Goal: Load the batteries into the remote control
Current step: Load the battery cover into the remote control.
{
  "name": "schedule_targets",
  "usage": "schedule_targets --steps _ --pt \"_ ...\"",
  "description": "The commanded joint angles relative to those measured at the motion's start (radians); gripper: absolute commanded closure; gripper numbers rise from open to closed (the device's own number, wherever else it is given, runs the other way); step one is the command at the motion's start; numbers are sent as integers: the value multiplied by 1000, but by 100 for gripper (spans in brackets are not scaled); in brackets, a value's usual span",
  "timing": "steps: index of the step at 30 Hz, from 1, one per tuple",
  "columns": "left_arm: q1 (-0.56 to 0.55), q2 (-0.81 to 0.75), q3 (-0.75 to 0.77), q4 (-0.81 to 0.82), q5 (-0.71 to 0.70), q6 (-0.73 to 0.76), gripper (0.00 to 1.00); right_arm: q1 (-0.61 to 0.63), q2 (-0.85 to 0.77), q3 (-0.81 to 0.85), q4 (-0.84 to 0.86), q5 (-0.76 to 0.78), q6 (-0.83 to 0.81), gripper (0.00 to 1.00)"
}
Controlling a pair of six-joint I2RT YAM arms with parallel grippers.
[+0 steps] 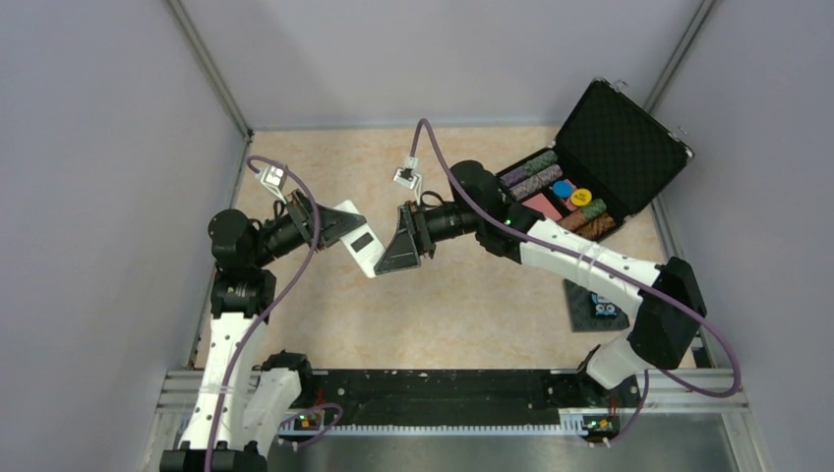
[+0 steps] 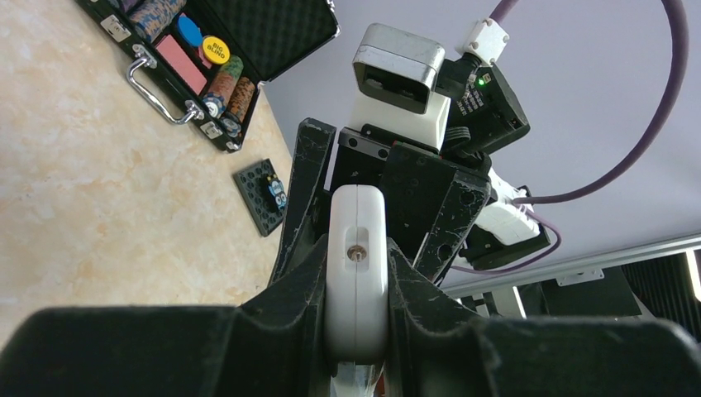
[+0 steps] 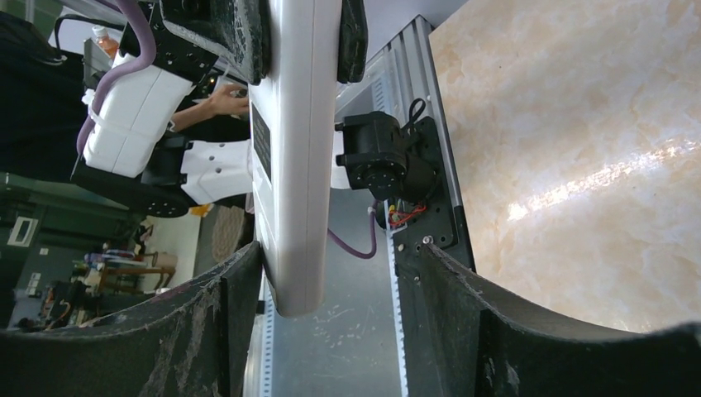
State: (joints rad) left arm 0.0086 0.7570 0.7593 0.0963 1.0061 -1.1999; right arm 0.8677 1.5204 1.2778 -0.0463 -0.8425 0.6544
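My left gripper (image 1: pixel 342 228) is shut on the white remote control (image 1: pixel 360 242) and holds it in the air above the table's middle. In the left wrist view the remote's narrow edge (image 2: pixel 355 227), with a small metal socket in it, is pinched between the jaws of the left gripper (image 2: pixel 355 285). My right gripper (image 1: pixel 391 252) is open around the remote's free end. In the right wrist view the remote (image 3: pixel 298 149) lies against the left finger (image 3: pixel 223 322), with a wide gap to the right finger (image 3: pixel 496 331) of the right gripper (image 3: pixel 339 256). No batteries show in any view.
An open black case (image 1: pixel 615 138) of poker chips stands at the back right and shows in the left wrist view (image 2: pixel 273 33). A black square pad (image 1: pixel 593 307) with a blue gadget lies at the right, also in the left wrist view (image 2: pixel 261 198). Walls enclose the table.
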Motion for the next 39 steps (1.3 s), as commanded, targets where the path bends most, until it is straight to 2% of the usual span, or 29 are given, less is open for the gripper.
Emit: schedule_targets --steps 1,15,32,35,39 --pt "-4 -21 44 57 63 -10 100 -5 21 41 37 17 -9 34" --pt "-3 -20 28 64 72 -16 100 -5 41 24 181 23 68 44" --pt "-3 -16 2 68 60 -23 100 9 73 26 254 -21 159 85" --pt "-4 -9 2 67 58 -23 100 8 69 22 261 -17 173 90" --pt "-5 -7 0 52 52 -13 89 8 59 14 260 1 178 96"
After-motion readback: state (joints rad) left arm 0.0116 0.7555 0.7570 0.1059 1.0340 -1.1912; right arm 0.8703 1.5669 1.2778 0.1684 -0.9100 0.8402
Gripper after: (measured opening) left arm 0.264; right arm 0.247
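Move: The battery cover already lies over the bay at the remote control's near end, just off the right fingertips: about 2 cm left of the right hand, 1 cm ahead and 2 cm above. The remote's middle is some 4 cm ahead, 4 cm left and 2 cm above; the left fingers' hold is just beyond it. From the left hand the cover lies about 6 cm back, 3 cm right, roughly level. The right hand rises about 2 cm and eases some 1.5 cm left onto the remote control's near end, tilting only slightly, while its wide-open fingers close steadily until they pinch that end, one on the cover face and the other on the face beneath. The left hand stays practically still, keeping its grip on the remote's far part so the right fingers can clamp against a steady body. ##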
